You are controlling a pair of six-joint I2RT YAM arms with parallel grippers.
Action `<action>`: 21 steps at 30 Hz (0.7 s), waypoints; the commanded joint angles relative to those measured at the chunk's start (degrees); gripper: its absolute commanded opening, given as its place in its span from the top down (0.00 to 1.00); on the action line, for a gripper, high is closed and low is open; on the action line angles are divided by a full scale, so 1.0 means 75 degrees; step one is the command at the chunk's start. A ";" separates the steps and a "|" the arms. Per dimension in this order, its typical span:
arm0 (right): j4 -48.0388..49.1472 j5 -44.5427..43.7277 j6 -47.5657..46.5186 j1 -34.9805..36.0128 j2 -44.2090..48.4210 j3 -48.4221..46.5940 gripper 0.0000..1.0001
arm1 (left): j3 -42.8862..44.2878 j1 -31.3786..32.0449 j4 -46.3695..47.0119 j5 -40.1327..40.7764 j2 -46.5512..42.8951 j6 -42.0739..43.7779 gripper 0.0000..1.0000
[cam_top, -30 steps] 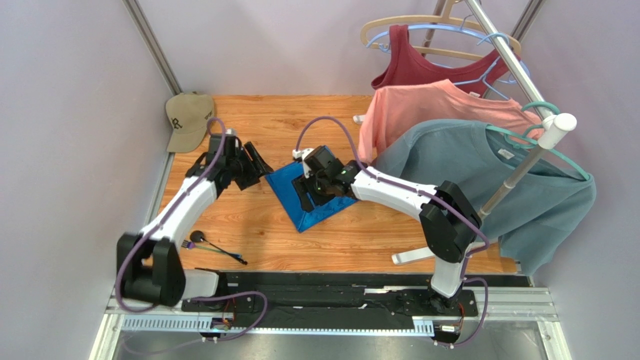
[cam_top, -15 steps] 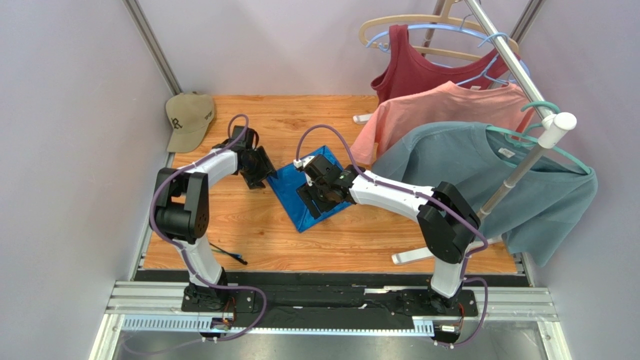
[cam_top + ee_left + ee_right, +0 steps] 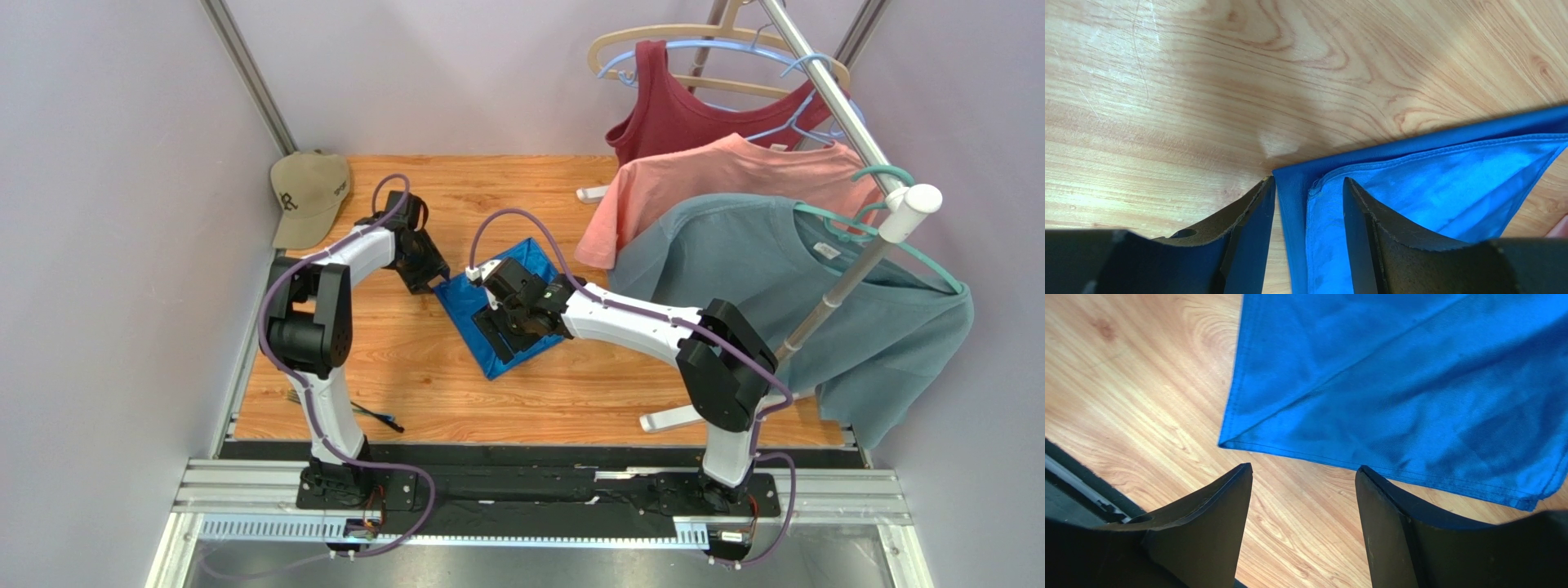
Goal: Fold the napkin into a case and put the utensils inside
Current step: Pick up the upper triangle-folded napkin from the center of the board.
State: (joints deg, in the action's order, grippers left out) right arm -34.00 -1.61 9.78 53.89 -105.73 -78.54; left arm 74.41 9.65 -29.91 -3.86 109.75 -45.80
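Observation:
The royal-blue napkin (image 3: 521, 272) lies folded on the wooden table (image 3: 405, 355), with one layer over another. My left gripper (image 3: 432, 272) is at its left corner. In the left wrist view the left gripper (image 3: 1309, 184) stands open, its two fingers either side of the corner of the napkin (image 3: 1438, 184) without pinching it. My right gripper (image 3: 501, 324) hovers open over the cloth's near part. The right gripper (image 3: 1303, 471) has bare wood between its fingers in its wrist view, and the napkin (image 3: 1413, 373) lies just beyond them. The utensils (image 3: 378, 418) lie near the front left, partly hidden by the left arm.
A khaki cap (image 3: 307, 196) sits at the back left corner. A clothes rack on the right carries a red tank top (image 3: 687, 104), a pink T-shirt (image 3: 724, 172) and a teal-grey T-shirt (image 3: 797, 294). The rack's white foot (image 3: 669, 420) rests on the front right.
The left arm has lowered its gripper to the napkin's left corner, and its jaws have narrowed. The right gripper has slid slightly toward the front over the cloth.

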 commanded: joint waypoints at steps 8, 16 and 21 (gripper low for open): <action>0.0056 -0.0032 -0.0050 0.0280 -0.0047 -0.0391 0.34 | 0.0402 0.0307 -0.0862 0.0467 0.0108 -0.0198 0.44; 0.0220 0.0109 -0.0120 0.0432 -0.0128 -0.0367 0.33 | 0.0976 0.0389 -0.1145 0.1112 0.0471 -0.0081 0.66; 0.0314 0.0613 -0.0249 0.0596 -0.0502 -0.0590 0.32 | 0.0977 0.0389 -0.1063 0.1019 0.0472 0.0235 0.90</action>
State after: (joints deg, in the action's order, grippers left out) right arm -33.78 0.56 9.34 56.99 -106.78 -79.88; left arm 80.40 12.58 -37.41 3.07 113.49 -46.26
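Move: The folded napkin's left corner lies practically at the left hand's fingertips, about 1 cm below; the napkin's middle is some 9 cm to its right and 4 cm back. The utensils lie roughly 21 cm back and 10 cm left, the cap about 16 cm ahead and 23 cm left. From the right hand that corner is about 10 cm ahead, 10 cm left and 5 cm lower. The left hand slides back about 1.5 cm, returns and pinches the corner; the right drifts 3 cm back-left. ##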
